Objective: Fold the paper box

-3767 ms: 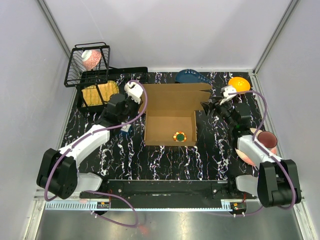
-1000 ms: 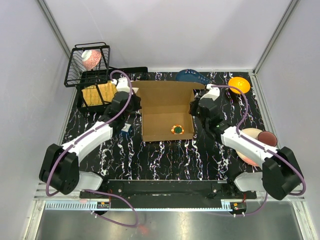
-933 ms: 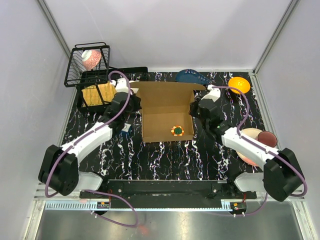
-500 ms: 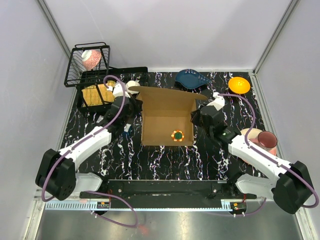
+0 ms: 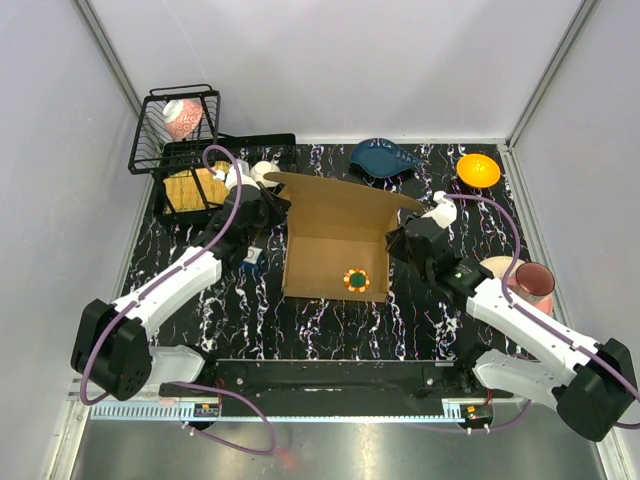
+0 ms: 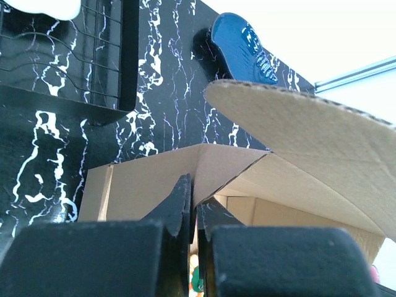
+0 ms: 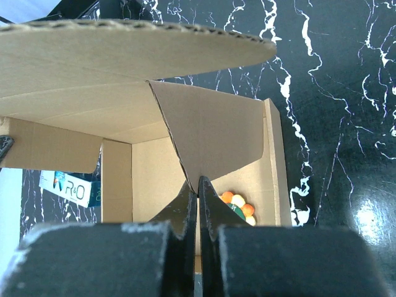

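The paper box (image 5: 325, 262) is an open brown cardboard tray in the middle of the black marbled table, with its lid (image 5: 340, 205) lifted and standing up at its back. My left gripper (image 5: 272, 207) is shut on the lid's left side flap (image 6: 142, 185), its fingertips (image 6: 183, 192) pinching the cardboard edge. On the other side, my right gripper (image 5: 397, 240) is shut on the right side flap (image 7: 210, 133) at its lower corner. A small round toy (image 5: 356, 279) with a green centre and orange beads lies inside, also in the right wrist view (image 7: 238, 207).
A black wire basket (image 5: 178, 130) stands at the back left over a yellow item (image 5: 195, 186). A blue dish (image 5: 385, 158) and an orange bowl (image 5: 478, 169) sit at the back. A dark red cup on a pink plate (image 5: 532, 281) is at the right. A small blue-white packet (image 5: 250, 258) lies left of the box.
The lid still stands up at the back of the box. The right gripper has moved in and shut on its side flap; the left is still shut.
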Robot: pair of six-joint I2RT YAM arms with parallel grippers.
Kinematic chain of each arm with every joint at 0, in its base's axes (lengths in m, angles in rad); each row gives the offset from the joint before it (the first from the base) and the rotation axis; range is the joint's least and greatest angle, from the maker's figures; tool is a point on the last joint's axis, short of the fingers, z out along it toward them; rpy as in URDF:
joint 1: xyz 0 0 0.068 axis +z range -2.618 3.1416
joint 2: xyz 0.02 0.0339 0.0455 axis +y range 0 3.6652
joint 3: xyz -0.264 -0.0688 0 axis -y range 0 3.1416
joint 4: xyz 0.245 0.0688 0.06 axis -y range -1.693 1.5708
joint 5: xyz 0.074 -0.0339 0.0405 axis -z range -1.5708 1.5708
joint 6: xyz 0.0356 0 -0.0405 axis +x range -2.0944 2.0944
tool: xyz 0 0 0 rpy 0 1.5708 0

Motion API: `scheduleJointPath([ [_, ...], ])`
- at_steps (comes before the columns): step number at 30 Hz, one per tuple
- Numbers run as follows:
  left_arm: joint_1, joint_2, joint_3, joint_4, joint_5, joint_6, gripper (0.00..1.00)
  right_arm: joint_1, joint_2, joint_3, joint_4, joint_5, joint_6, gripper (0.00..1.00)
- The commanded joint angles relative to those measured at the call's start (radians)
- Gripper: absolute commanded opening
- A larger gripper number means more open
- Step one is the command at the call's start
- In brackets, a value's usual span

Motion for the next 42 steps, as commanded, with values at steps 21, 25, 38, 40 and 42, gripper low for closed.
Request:
scheduleJointPath([
  [21, -0.056, 0.017, -0.082, 0.157, 0.302, -0.338, 0.00, 0.030, -0.029, -0.090, -0.105, -0.075, 0.038, 0.00],
  [25, -0.096, 0.004, -0.114, 0.190, 0.265, -0.370, 0.00, 0.031, -0.059, -0.107, -0.114, -0.076, 0.040, 0.00],
  [38, -0.241, 0.055, -0.223, 0.305, 0.198, -0.453, 0.00, 0.054, -0.100, -0.141, -0.137, -0.072, 0.049, 0.00],
  [40, -0.251, 0.058, -0.249, 0.333, 0.181, -0.479, 0.00, 0.056, -0.125, -0.144, -0.155, -0.064, 0.043, 0.00],
  [42, -0.256, 0.061, -0.284, 0.385, 0.182, -0.499, 0.00, 0.059, -0.151, -0.151, -0.180, -0.053, 0.021, 0.00],
])
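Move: The front wall of the paper box, towards which its raised lid is being folded, has its middle about 17 cm back, 11 cm to the right and 14 cm below the left hand; from the right hand it is roughly 11 cm back, 11 cm to the left and 12 cm down. The flower toy inside lies some 7 cm left of and 8 cm back from the right hand, 15 cm down. The small blue box is around 9 cm left of and 10 cm back from the left hand, 16 cm down. The shut left fingers keep their pinch on the lid's left flap and haul it to the right about 8 cm and back some 4 cm, the hand rolling about 20 degrees with its left side going down. The right hand, which starts with its shut fingers on the right flap, draws back and down by a little under 5 cm each towards the front of the box. ##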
